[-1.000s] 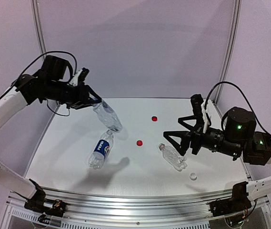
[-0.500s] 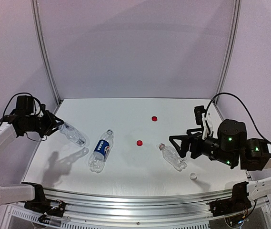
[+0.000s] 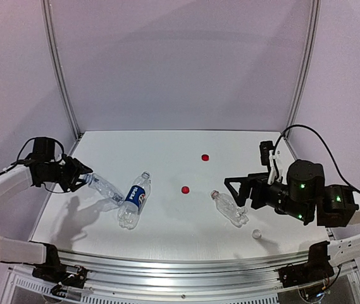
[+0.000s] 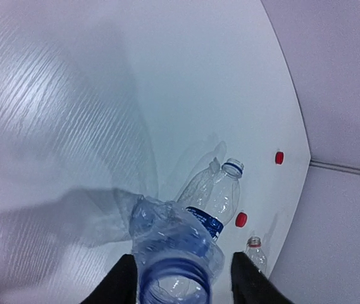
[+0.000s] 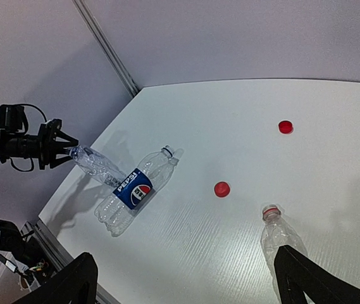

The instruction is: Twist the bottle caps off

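Note:
My left gripper (image 3: 81, 178) (image 4: 186, 282) is at the table's left, its jaws round the open neck of a clear ribbed bottle (image 3: 105, 189) (image 4: 167, 234). They stand slightly apart, with a gap showing on one side. That bottle slants down, its base against the Pepsi bottle (image 3: 133, 199) (image 5: 135, 190), which lies uncapped. Two red caps (image 3: 205, 156) (image 3: 185, 189) and a whitish cap (image 3: 256, 234) lie loose on the table. A third bottle (image 3: 230, 209) (image 5: 281, 237) lies uncapped at the right. My right gripper (image 3: 235, 191) (image 5: 186, 278) hovers open just above it, holding nothing.
The white table (image 3: 167, 228) is walled by pale panels, with metal posts (image 3: 62, 76) at the back corners. A metal rail (image 3: 180, 266) runs along the near edge. The left arm's cable loops near the left wall.
The left arm swung the ribbed bottle down from mid-air to the left and set its base beside the Pepsi bottle; its jaws have widened. The right gripper drew back slightly.

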### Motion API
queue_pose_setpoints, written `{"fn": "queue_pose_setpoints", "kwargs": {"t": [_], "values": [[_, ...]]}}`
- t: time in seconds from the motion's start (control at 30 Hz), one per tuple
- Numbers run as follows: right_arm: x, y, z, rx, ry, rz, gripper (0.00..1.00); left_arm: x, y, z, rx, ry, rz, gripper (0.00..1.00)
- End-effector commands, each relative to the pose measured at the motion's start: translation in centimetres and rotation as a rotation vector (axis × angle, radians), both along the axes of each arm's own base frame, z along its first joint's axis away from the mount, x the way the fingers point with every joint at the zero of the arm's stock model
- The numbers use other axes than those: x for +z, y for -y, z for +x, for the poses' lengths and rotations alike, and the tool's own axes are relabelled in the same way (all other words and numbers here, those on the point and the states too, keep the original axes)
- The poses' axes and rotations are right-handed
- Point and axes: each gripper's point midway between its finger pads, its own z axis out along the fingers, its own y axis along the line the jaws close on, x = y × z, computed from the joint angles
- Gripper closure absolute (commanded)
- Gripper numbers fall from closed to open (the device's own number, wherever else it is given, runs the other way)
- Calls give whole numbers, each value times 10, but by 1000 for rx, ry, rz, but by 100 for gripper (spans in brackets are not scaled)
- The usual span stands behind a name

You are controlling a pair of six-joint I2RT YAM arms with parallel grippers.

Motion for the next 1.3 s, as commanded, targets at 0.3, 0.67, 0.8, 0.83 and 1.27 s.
{"fn": "queue_pose_setpoints", "kwargs": {"t": [0.3,0.67,0.8,0.83,1.27], "values": [[13,25,1,-84,-35,64,0,35,-34,-36,42,-68,237,1],[61,43,11,-235,-96,90,0,130,-39,-57,-26,141,373,1],[77,46,9,-227,-90,83,0,177,-17,-70,-131,340,338,1],[79,47,9,-226,-89,91,0,187,-13,-75,-148,384,333,1],[75,40,0,-148,-89,167,0,222,-4,-106,-172,573,335,1]]}}
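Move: The left fingers still hold the clear bottle by its neck, its middle roughly 7 cm to the right and 6 cm below the hand. The bare table spot to lay it on is about 6 cm right, 3 cm back and 12 cm down. Beyond that spot, the Pepsi bottle lies some 18 cm right of the left hand, 1 cm back and 11 cm below. From the right hand, the held clear bottle is about 50 cm left, 12 cm ahead and 19 cm lower. Open the left gripper fully to let go of the clear bottle's neck, easing back about 2 cm at almost the same height. Then lift it some 22 cm and draw it back towards the base, clear of the bottle, tipping the fingers up about 30 degrees. Meanwhile raise the open, empty right gripper and shift it slightly right, then let it settle a little. ##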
